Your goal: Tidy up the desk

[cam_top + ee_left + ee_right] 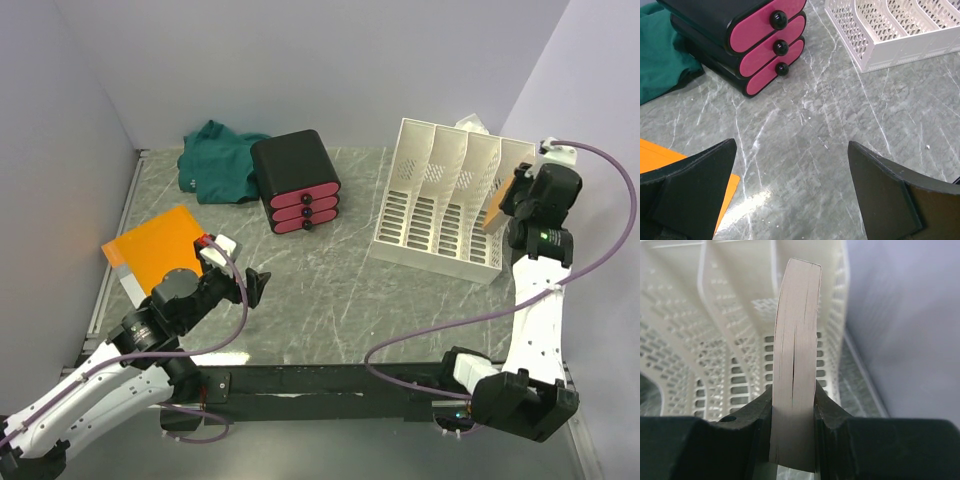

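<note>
The grey-green marble desk (330, 290) carries all the objects. My right gripper (515, 200) is shut on a thick book (797, 330) with an orange cover (496, 207). It holds the book upright, page edges towards the wrist camera, above the right end of the white slotted file rack (440, 210). My left gripper (245, 283) hovers well above bare desk (805, 125). It is open wide (791, 150) with nothing between its fingers, just right of a flat orange folder (160, 245).
A black drawer box with pink fronts (297, 180) stands at the back centre. A crumpled green cloth (215, 160) lies against its left side. Walls close in the desk at the left, back and right. The rack (715, 340) fills the right wrist view.
</note>
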Controlling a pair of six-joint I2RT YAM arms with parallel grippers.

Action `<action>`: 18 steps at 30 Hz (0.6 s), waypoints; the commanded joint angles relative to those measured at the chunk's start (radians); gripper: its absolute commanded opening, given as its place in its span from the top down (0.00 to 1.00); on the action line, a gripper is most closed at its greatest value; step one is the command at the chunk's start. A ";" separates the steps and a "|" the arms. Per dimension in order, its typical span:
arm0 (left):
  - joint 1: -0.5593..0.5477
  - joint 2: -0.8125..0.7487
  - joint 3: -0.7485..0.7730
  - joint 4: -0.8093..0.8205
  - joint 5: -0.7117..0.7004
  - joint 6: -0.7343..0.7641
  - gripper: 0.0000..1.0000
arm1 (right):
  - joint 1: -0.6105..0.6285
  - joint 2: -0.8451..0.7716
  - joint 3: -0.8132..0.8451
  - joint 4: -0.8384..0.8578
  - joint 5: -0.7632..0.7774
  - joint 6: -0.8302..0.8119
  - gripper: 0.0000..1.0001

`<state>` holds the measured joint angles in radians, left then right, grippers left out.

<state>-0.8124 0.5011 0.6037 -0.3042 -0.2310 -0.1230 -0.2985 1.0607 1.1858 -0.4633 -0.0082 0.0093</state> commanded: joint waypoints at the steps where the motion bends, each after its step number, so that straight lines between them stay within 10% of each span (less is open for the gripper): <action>1: 0.001 -0.001 0.008 0.028 -0.001 0.020 0.01 | -0.059 -0.011 0.031 0.107 0.047 -0.037 1.00; 18: 0.002 -0.013 0.010 0.025 -0.011 0.022 0.00 | -0.079 0.263 -0.049 0.264 -0.199 -0.169 1.00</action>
<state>-0.8120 0.4946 0.6037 -0.3046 -0.2337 -0.1150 -0.3737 1.3048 1.1381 -0.3279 -0.1242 -0.1242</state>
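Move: The orange book is already upright in my right hand. It is bound for the rack's rightmost compartment, whose middle lies about 5 cm ahead, 2 cm to the right and 15 cm below. The next compartment lies 5 cm to my left and the rack's outer wall 6 cm to my right, both as far ahead and as low; the drawer cabinet is some 40 cm left and 7 cm ahead. From my left hand the rightmost compartment is roughly 52 cm right and 18 cm ahead. I finish swinging my right hand about 3 cm to the right to line the book up between the last divider and the outer wall. Then I sink it some 8 cm, picking up speed, while reaching about 5 cm forward into the rack's rightmost compartment, my fingertips tipping down roughly 10 degrees and my pinch on the book's spine kept. ##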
